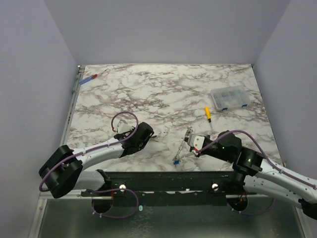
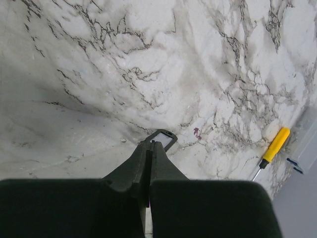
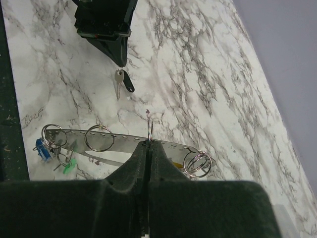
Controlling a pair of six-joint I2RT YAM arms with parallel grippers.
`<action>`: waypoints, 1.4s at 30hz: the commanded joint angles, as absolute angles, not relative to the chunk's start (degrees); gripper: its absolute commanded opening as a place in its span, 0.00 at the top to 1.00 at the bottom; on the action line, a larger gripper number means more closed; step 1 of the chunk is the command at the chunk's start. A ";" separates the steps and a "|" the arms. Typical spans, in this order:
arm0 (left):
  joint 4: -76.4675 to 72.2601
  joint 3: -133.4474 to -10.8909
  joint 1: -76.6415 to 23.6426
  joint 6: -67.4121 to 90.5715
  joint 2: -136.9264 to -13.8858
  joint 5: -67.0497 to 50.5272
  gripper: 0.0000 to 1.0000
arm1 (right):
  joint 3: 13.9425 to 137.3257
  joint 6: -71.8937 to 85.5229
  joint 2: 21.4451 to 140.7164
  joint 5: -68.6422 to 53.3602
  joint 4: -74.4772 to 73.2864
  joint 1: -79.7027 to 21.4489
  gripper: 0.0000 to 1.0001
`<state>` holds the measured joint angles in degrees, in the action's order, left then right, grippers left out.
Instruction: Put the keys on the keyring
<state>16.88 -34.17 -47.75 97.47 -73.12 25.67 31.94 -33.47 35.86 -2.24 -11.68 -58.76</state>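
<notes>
My left gripper (image 1: pixel 150 135) is shut on a small silver key (image 3: pixel 118 83) with a black head piece (image 2: pixel 162 138). It holds the key just above the marble, left of centre. My right gripper (image 1: pixel 190 142) is shut on the keyring (image 3: pixel 124 137), a long flattened silver loop with small holes. It grips the loop at a small split ring (image 3: pixel 150 130) that stands edge-on at the fingertips. More split rings (image 3: pixel 99 138) hang along the loop. A blue-capped key (image 3: pixel 41 148) and a green-capped one (image 3: pixel 69 166) hang at its left end. The blue cap also shows in the top view (image 1: pixel 176 161).
A yellow-handled screwdriver (image 1: pixel 208 113) lies behind the right gripper, beside a clear compartment box (image 1: pixel 229 98). A red-and-blue-handled screwdriver (image 1: pixel 89 78) lies at the far left corner. The table's dark front rail (image 1: pixel 163 178) runs close below both grippers.
</notes>
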 commanded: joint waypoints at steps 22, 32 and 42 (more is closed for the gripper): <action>7.91 -30.94 -47.95 84.86 -52.06 26.98 1.00 | 38.31 -31.11 50.15 -6.81 1.76 -58.89 0.99; -1.43 -28.02 -47.92 79.81 -44.69 24.02 1.00 | 40.13 -36.08 56.75 -4.95 6.57 -60.24 0.99; -10.32 -26.19 -47.91 77.08 -42.89 20.22 1.00 | 39.00 -38.60 58.19 -2.11 10.21 -62.53 0.99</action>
<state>-4.43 -27.16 -47.75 79.59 -43.72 23.14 38.11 -36.99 57.87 -4.03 4.16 -61.89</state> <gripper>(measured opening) 0.018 0.014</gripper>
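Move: The left hand, its fingers shut on the small key and black tag close over the table, has the middle of the keyring some 14 cm to its right, 11 cm back and 13 cm higher; the yellow screwdriver lies about 28 cm right, 14 cm ahead and 4 cm below. For the right hand, pinching the keyring, that key is some 15 cm left, 8 cm ahead and 17 cm below, while the coloured tags hang about 9 cm back, 5 cm left and 5 cm below. The left hand keeps its pinch on the key and black tag and lifts them nearly straight up by about 17 cm, to around the height of the keyring, its wrist tipping the fingertips up from steeply down by some 30 degrees and rolling its left side down a little. Meanwhile the right hand, still gripping the keyring by one ring, brings the keyring left towards the key by about 8 cm and slightly forward, ending at nearly the same height, with both grippers staying shut. ##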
